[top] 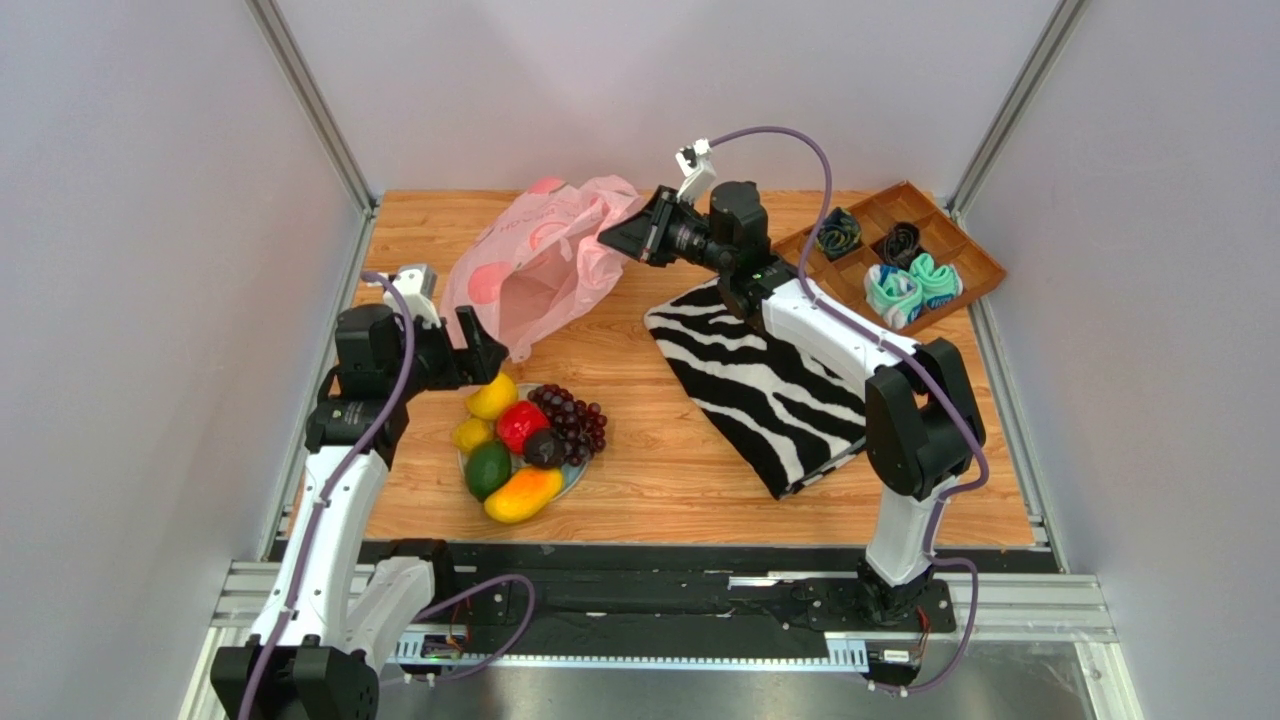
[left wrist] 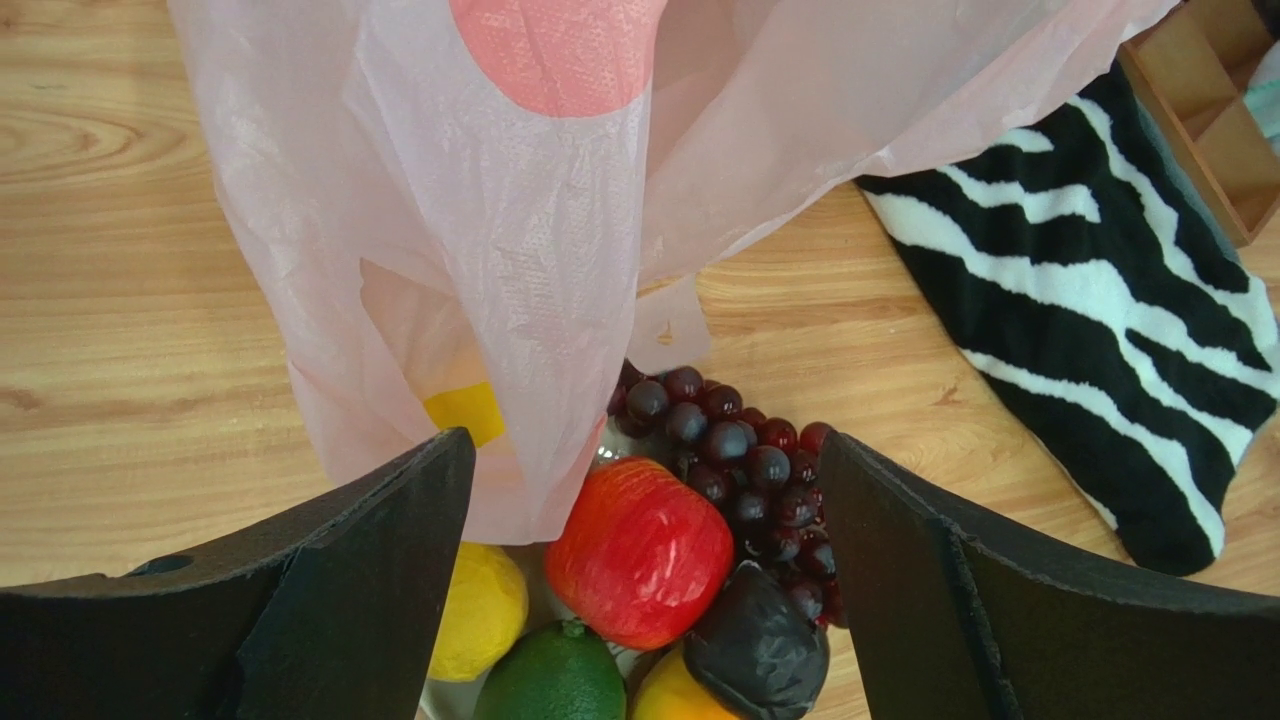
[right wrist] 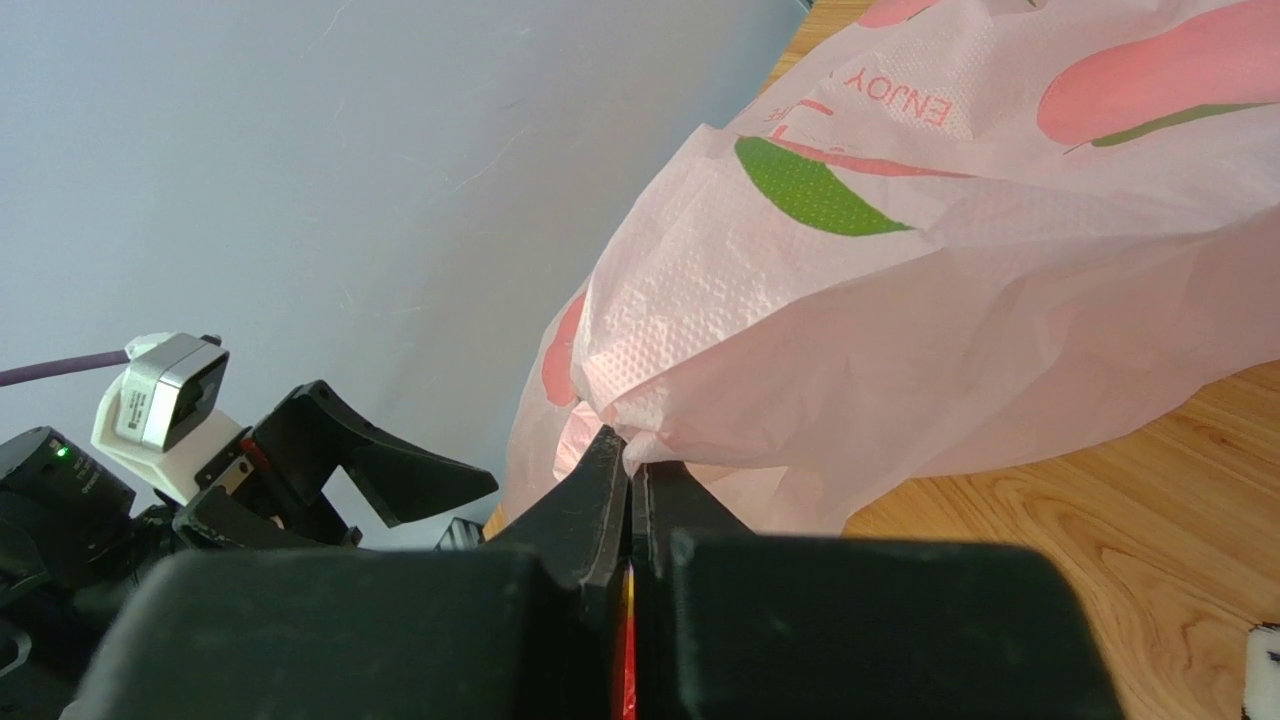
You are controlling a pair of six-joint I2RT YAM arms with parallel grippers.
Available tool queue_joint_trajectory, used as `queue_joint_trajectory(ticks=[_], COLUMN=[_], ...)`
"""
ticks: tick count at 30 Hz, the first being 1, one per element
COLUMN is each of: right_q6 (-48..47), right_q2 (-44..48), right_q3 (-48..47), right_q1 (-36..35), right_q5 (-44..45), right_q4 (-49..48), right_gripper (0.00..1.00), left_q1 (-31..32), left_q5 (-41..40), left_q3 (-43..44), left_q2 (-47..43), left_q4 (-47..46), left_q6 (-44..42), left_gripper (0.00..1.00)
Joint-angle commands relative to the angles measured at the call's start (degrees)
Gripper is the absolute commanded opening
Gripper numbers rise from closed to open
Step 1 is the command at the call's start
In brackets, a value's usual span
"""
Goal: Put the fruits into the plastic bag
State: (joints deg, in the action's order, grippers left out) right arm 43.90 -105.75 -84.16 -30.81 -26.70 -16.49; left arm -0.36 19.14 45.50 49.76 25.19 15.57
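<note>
The pink plastic bag [top: 538, 267] lies at the back of the table, and my right gripper [top: 619, 236] is shut on its rim and holds it up [right wrist: 631, 458]. The fruits sit heaped on a plate in front of the bag: two lemons [top: 492, 396], a red fruit [top: 522, 426], a grape bunch [top: 576, 419], a green fruit [top: 487, 470] and a mango [top: 523, 494]. My left gripper [top: 473, 353] hangs open just above them. In the left wrist view its fingers [left wrist: 376, 570] straddle the red fruit [left wrist: 639, 551] and grapes [left wrist: 736, 450]. The bag's edge [left wrist: 496, 285] drapes over one lemon [left wrist: 466, 408].
A zebra-striped cloth [top: 759, 375] lies right of the fruits, under the right arm. A wooden divided tray [top: 962, 248] with rolled teal and black cloth bundles stands at the back right. A dark, wrinkled fruit [left wrist: 756, 645] lies between the red fruit and the mango.
</note>
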Motion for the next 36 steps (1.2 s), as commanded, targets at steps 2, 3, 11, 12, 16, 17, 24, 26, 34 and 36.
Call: queue_joint_trajectory(ticks=[2, 3, 11, 12, 16, 17, 24, 26, 34, 36], right_q6=[-0.22, 0.22, 0.84, 0.66, -0.13, -0.39, -6.80, -9.70, -18.40, -18.85], right_q2=[2.13, 2.04, 2.22, 2.13, 2.57, 2.75, 3.10, 3.36, 3.63, 3.71], right_q3=[-1.62, -1.53, -0.83, -0.83, -0.74, -0.74, -2.93, -4.26, -6.72, -7.33], right_q1=[0.40, 0.40, 0.40, 0.40, 0.40, 0.40, 0.49, 0.49, 0.75, 0.75], right_q5=[-0.90, -1.07, -2.30, -2.31, -2.22, -2.04, -0.64, 1.46, 9.38, 9.30], right_q4=[-1.70, -1.96, -2.67, -2.58, -1.97, -1.70, 6.63, 11.72, 21.94, 22.99], right_gripper=[0.00, 0.00, 0.00, 0.00, 0.00, 0.00, 0.00, 0.00, 0.14, 0.36], left_q1=[0.18, 0.18, 0.10, 0.10, 0.18, 0.18, 0.10, 0.18, 0.18, 0.18], left_q5=[0.81, 1.34, 4.50, 4.77, 7.40, 8.19, 11.45, 12.94, 17.95, 18.56], left_q3=[0.38, 0.82, 3.90, 4.25, 4.25, 4.16, 8.54, 11.36, 19.63, 21.47], left_q2=[0.60, 2.52, 11.32, 11.59, 12.29, 12.47, 8.87, 7.29, 8.77, 11.14], left_q4=[-0.76, -0.50, 0.39, 0.13, -1.02, -1.28, -1.72, -2.95, -13.31, -15.25], left_q6=[-0.28, -0.45, -0.54, -0.46, -0.19, -0.28, 1.82, 3.58, 11.40, 11.85], left_gripper=[0.94, 0.94, 0.68, 0.63, 0.44, 0.35, 0.00, 0.00, 0.00, 0.00])
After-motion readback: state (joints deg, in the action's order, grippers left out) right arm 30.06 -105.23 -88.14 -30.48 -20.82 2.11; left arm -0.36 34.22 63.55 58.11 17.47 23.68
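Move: The near edge of the plastic bag's mouth hangs just below my open left fingers, about 5 cm down, 1 cm ahead and 1 cm right. Some 16 cm below that hand, the yellow fruit is about 2 cm ahead, the red apple 3 cm back and 4 cm right, and the grapes level but 9 cm right. From my right hand, still pinching the rim, that near edge lies about 12 cm back, 16 cm left and 13 cm down. My left hand dips about 5 cm, fingertips tipping down, and shuts on the bag's hanging near edge. Then it lifts the pinched edge some 17 cm, drifting right and a little forward as the fingers level out. Late on, my right hand sinks about 4 cm and eases right, tipping its fingers down some 15 degrees and just starting to loosen. ##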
